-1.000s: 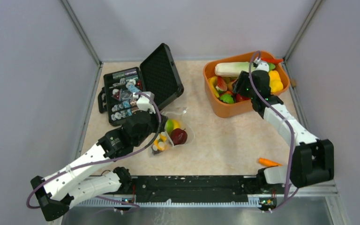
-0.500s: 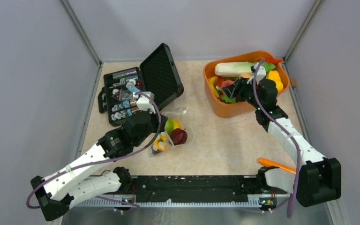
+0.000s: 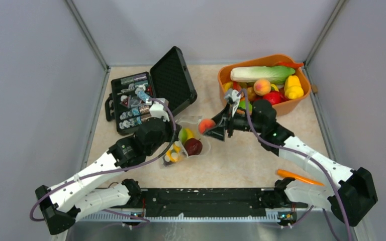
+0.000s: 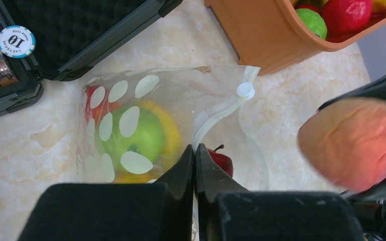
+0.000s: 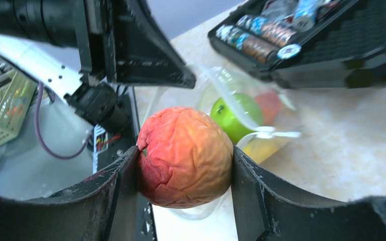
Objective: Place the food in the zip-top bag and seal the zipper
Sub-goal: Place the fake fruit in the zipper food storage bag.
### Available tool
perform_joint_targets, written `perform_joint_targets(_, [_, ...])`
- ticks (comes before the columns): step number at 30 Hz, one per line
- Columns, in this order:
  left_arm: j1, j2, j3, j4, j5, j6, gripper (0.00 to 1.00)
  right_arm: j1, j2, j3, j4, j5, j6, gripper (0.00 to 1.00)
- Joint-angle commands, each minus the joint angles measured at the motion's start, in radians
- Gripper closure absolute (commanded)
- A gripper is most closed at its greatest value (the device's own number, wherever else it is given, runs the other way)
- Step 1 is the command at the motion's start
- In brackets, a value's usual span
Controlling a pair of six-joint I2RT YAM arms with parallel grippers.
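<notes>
The zip-top bag [image 3: 197, 120] lies in mid-table, clear with white dots [image 4: 130, 120]; a green apple [image 4: 146, 134], something yellow and a dark red apple [image 3: 193, 146] show inside. My left gripper [image 3: 175, 136] [image 4: 195, 153] is shut on the bag's upper edge beside the zipper [image 4: 220, 114], holding the mouth up. My right gripper [image 3: 212, 127] [image 5: 185, 154] is shut on a wrinkled red-orange toy peach [image 5: 183, 155] [image 3: 206, 125] and hangs just right of the bag's mouth. That peach fills the right side of the left wrist view [image 4: 352, 140].
The orange tub [image 3: 254, 117] at the back right holds more toy fruit and vegetables, among them a long pale-green one [image 3: 261, 74]. An open black case [image 3: 173, 80] stands at the back left, close behind the bag. An orange carrot [image 3: 294, 175] lies by the right arm's base.
My right gripper has come out of the orange tub and travelled left to the bag's mouth with the peach in it. The left gripper has stayed shut on the bag's edge.
</notes>
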Motion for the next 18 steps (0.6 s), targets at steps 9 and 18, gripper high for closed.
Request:
perform_joint_targets(9, [0.000,-0.006,0.030,0.033,0.001,0.007,1.00,0.188,0.105,0.012,0.000,0.079,-0.050,0.66])
perform_joint_targets(18, [0.000,-0.006,0.027,0.038,0.014,0.007,1.00,0.310,0.229,0.095,-0.028,0.459,-0.115,0.67])
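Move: The peach gripped in the right hand is bound for the open mouth of the bag, whose middle lies about 5 cm to the left, 3 cm back and 8 cm lower. Already in the bag from there, the dark red apple sits some 6 cm left, 3 cm back and 16 cm down, and the green fruit about 9 cm left, 1 cm ahead and 14 cm down. From the left hand, pinching the rim, the mouth's middle is roughly 5 cm right, 3 cm back and 4 cm below. The right hand, keeping its grip on the peach, sinks about 8 cm and swings some 6 cm left towards the bag's mouth, drawing back about 4 cm at first and easing slightly forward again near the end. Its fingers tip down by some 15 degrees to point the peach into the opening over the dark red apple, while the left hand stays put with shut fingers, still pinching the rim to hold the bag open. ##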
